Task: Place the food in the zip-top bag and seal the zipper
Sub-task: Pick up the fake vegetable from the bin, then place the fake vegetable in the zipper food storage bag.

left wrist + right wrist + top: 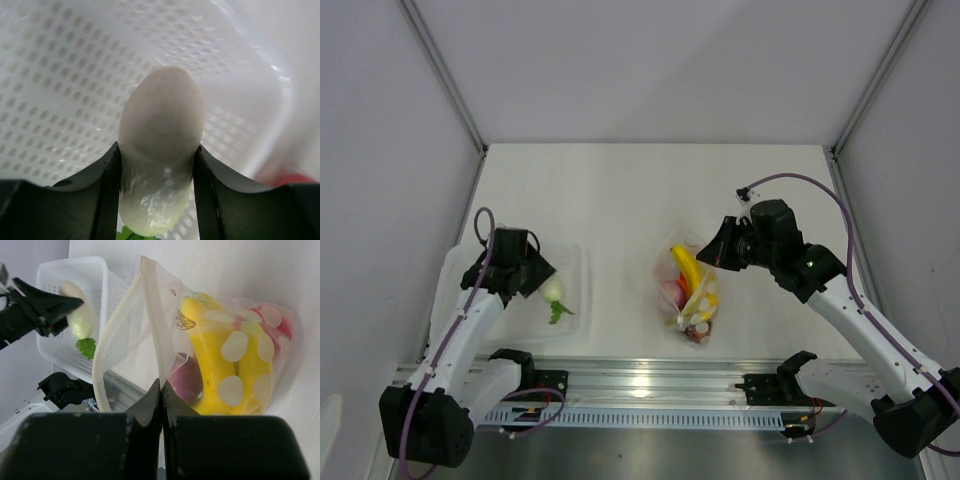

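Note:
A white radish (161, 130) with green leaves (558, 312) sits in the translucent tray (60, 75) at the left. My left gripper (158, 147) has closed on it, one finger touching each flank. The zip-top bag (692, 290) lies in the middle of the table, with a yellow banana (210, 355), a dark red-purple round piece (185, 380) and a red piece (280, 327) inside. My right gripper (161, 382) is shut on the bag's mouth edge, pinching the pale zipper strip (150, 305). The mouth gapes open towards the tray. In the right wrist view the radish (80, 315) shows beyond it.
The tray (575, 255) stands close to the left wall. A metal rail (640, 385) with both arm bases runs along the near edge. White walls enclose the table at the back and both sides.

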`<state>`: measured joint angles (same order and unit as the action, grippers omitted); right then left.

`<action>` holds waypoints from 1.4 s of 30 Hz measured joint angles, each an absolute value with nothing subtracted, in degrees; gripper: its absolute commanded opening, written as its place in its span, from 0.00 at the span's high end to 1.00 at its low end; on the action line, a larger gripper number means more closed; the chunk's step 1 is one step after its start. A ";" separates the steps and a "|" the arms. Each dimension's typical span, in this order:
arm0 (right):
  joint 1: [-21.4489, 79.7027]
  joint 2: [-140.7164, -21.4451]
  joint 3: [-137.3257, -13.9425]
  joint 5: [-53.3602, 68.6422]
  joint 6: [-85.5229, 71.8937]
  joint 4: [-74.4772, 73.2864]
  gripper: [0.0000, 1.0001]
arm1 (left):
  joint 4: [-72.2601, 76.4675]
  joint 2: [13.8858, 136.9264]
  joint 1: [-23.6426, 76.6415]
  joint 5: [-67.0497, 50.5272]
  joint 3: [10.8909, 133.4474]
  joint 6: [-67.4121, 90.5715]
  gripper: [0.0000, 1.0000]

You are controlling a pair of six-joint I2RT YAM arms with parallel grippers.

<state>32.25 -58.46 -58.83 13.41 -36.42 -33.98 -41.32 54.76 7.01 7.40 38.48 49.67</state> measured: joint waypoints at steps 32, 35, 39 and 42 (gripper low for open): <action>32.25 -58.46 -58.83 13.08 -37.52 -33.98 1.00 | 7.75 61.52 41.34 -7.90 53.08 49.25 0.99; 32.25 -58.46 -58.83 12.86 -37.52 -33.98 1.00 | 11.27 65.30 43.13 -6.24 53.08 51.16 0.99; 32.25 -58.46 -58.83 12.62 -37.52 -34.00 1.00 | 14.22 69.49 45.60 -4.80 53.06 53.10 0.99; 32.25 -58.46 -58.83 12.49 -37.52 -34.00 1.00 | 15.84 71.18 47.05 -4.58 53.04 54.08 1.00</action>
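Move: The left hand already grips the white vegetable. The open bag mouth it heads for lies about 32 cm to its right, about level fore and aft and roughly 13 cm higher; the bagged bananas are some 36 cm right, 1 cm forward, at about hand height, and the purple onion 32 cm right, 2 cm back and slightly lower. The right hand pinches the bag's rim, the mouth about 5 cm left of its fingertips, 2 cm forward and just below. Up first out of the bin, then swinging right about 31 cm towards the bag mouth, the left hand carries the gripped vegetable, peaking some 25 cm higher and sinking about 3 cm as it arrives. On the way the wrist swings from steeply down to nearly level, pointing forward and right, roughly 70 degrees in all. The right hand stays put, keeping the rim pinched. ##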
